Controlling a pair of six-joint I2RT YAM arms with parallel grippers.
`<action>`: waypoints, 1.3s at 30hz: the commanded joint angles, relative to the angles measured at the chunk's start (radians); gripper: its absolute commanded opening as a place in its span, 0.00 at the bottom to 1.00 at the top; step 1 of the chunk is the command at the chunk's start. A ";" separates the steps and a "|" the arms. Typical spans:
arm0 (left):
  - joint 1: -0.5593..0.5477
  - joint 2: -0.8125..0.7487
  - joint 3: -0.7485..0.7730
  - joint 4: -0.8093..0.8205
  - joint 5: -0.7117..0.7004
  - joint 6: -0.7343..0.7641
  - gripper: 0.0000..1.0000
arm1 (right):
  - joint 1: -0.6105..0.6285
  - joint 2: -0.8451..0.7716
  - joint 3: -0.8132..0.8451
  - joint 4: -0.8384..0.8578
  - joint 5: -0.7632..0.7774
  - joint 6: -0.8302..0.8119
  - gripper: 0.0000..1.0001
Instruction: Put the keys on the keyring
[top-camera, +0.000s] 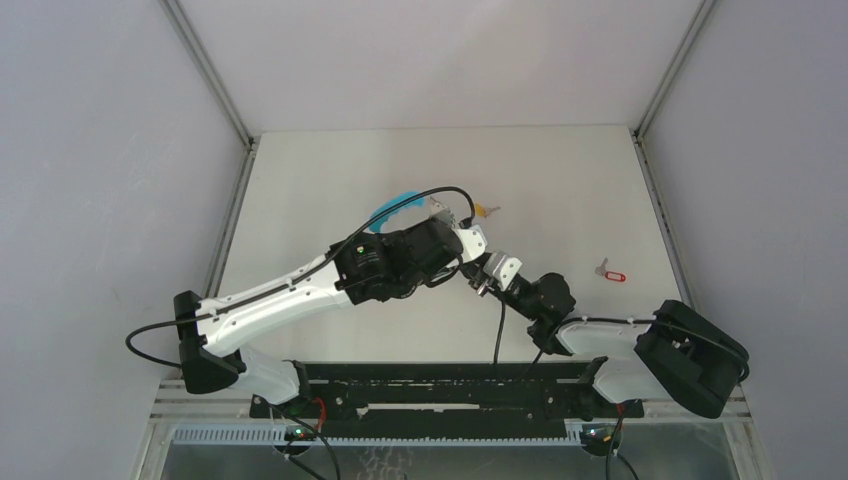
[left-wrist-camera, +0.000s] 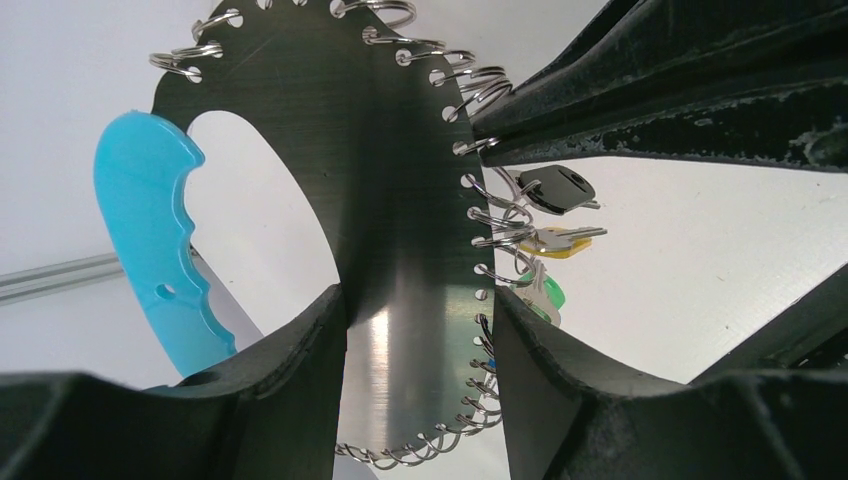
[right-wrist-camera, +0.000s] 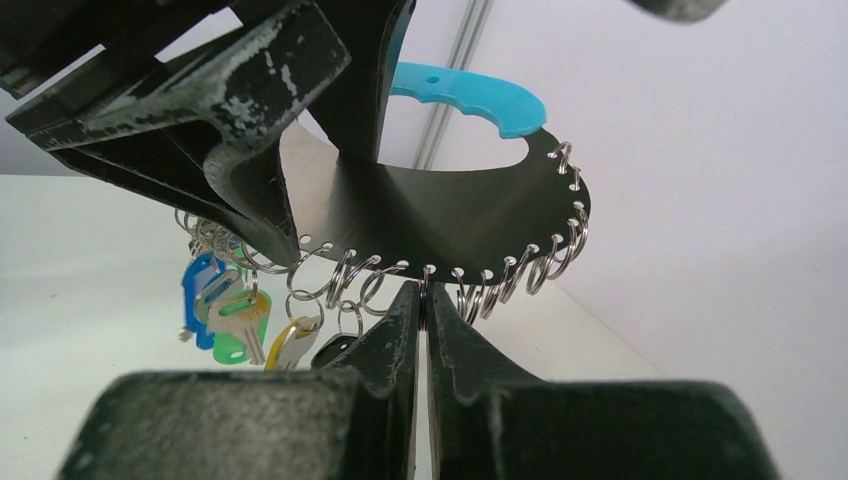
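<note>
The keyring (left-wrist-camera: 400, 200) is a dark grey plate with a cyan section (left-wrist-camera: 150, 240) and small wire rings along its edge. My left gripper (left-wrist-camera: 418, 320), half open, grips the plate across its width and holds it above the table (top-camera: 300, 180). My right gripper (right-wrist-camera: 425, 295) is shut on one small ring at the keyring's (right-wrist-camera: 430, 215) lower edge. A red-tagged key (top-camera: 610, 272) lies alone on the table to the right. A yellow-tagged key (top-camera: 487, 211) shows just right of the keyring (top-camera: 395, 207); I cannot tell whether it hangs or lies.
Blue (right-wrist-camera: 197, 290), green (right-wrist-camera: 235, 325) and yellow (right-wrist-camera: 295, 340) tagged keys hang from rings left of my right fingers. Grey walls enclose the table on three sides. Both arms meet over the table's middle, with their cables (top-camera: 420, 195) close by.
</note>
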 joint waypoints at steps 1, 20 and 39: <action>-0.003 -0.029 0.023 0.051 -0.025 -0.031 0.22 | 0.012 -0.044 0.018 -0.014 0.008 -0.018 0.00; 0.172 -0.308 -0.483 0.594 0.475 -0.332 0.27 | -0.019 -0.190 -0.005 -0.303 -0.138 -0.027 0.00; 0.415 -0.453 -1.022 1.254 0.757 -0.682 0.61 | -0.145 0.096 0.072 -0.247 -0.402 0.050 0.00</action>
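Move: The left hand grips the keyring plate about 25 cm above the bare table; the right fingers are already shut on a rim ring. The hanging keys are some 4 cm back, 4 cm left and 4 cm below the right hand. The loose yellow key lies about 27 cm ahead, 14 cm right and 24 cm below the right hand. From the left hand, the hanging keys are about 3 cm back, 1 cm right and 5 cm below. Both hands lower the keyring roughly 10 cm, left rolling left-side-down some 60 degrees, right still pinching a ring. ##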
